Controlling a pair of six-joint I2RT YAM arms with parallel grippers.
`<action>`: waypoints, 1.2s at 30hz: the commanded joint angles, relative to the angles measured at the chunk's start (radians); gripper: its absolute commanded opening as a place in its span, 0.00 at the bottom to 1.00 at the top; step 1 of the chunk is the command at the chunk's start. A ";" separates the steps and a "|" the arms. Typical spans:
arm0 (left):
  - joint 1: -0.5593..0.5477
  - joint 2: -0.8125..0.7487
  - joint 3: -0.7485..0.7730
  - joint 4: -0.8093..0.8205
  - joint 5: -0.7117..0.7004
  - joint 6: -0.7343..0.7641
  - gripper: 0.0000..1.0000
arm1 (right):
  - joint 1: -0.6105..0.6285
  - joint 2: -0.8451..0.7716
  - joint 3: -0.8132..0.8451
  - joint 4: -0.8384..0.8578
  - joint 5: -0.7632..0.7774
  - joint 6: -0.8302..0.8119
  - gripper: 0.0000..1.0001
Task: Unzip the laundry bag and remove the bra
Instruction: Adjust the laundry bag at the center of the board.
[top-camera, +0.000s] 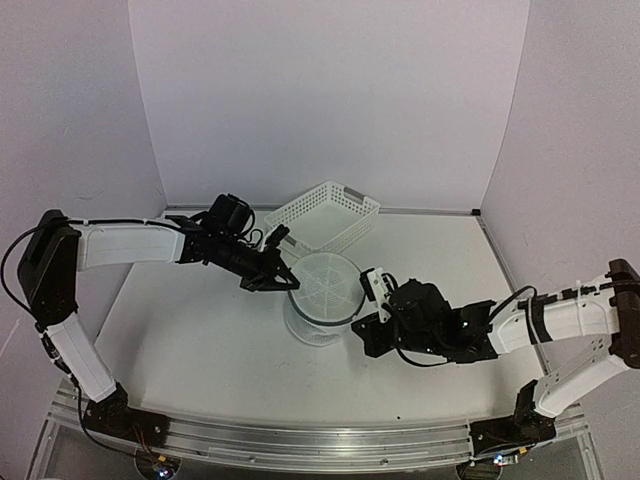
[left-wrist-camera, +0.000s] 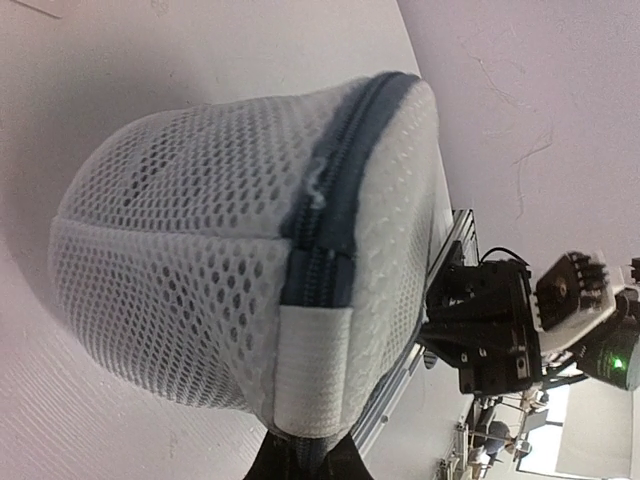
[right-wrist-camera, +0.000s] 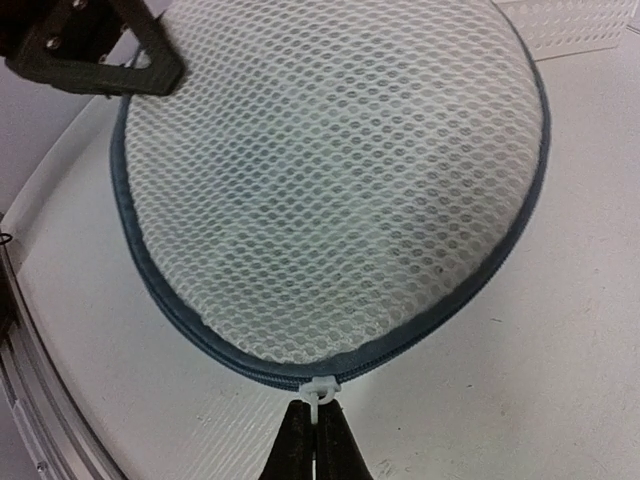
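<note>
The laundry bag (top-camera: 322, 298), a white mesh cylinder with a dark blue zipper rim, stands mid-table. My left gripper (top-camera: 284, 281) is shut on its far-left rim; in the left wrist view the gripper (left-wrist-camera: 305, 455) pinches the zipper seam just below a white fabric tab (left-wrist-camera: 312, 375). On the bag's right side, my right gripper (top-camera: 366, 303) is shut on the white zipper pull (right-wrist-camera: 320, 390); its gripper tips (right-wrist-camera: 318, 418) meet around the pull. Along the rim (right-wrist-camera: 190, 325) the zipper looks closed. The bra is hidden.
A white perforated basket (top-camera: 325, 215) sits just behind the bag, its corner showing in the right wrist view as basket (right-wrist-camera: 575, 28). White walls enclose the table's back and sides. A metal rail (top-camera: 300, 440) runs along the near edge.
</note>
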 joint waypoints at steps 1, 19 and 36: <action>0.020 0.042 0.134 -0.061 -0.105 0.066 0.02 | 0.048 0.002 0.033 0.053 0.009 0.054 0.00; 0.051 -0.115 0.155 -0.218 -0.400 0.047 0.68 | 0.072 0.277 0.279 0.109 -0.041 0.214 0.00; 0.051 -0.251 -0.262 0.166 -0.047 -0.270 0.73 | 0.072 0.382 0.434 0.129 -0.108 0.200 0.00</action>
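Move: The left fingers hold the laundry bag by the tab at its left rim, with the bag's middle about 5 cm to their right, 2 cm back and 5 cm lower. The right fingers are shut on the zip pull at the rim's near-right side; from them the bag's middle lies some 6 cm left, 4 cm ahead and 2 cm down. The white basket stands about 30 cm ahead of the right hand, 7 cm left and 8 cm lower. The right hand keeps its pinch on the zip pull and carries it about 12 cm to the left across the near side of the laundry bag, ending slightly higher, with the wrist rolling some 10 degrees. Meanwhile the left hand swings about 7 cm forward as its fingers open wide and let go of the tab, then rises and moves left before drawing back and down, ending some 6 cm left of its start, clear of the rim and turned about 15 degrees counter-clockwise. ##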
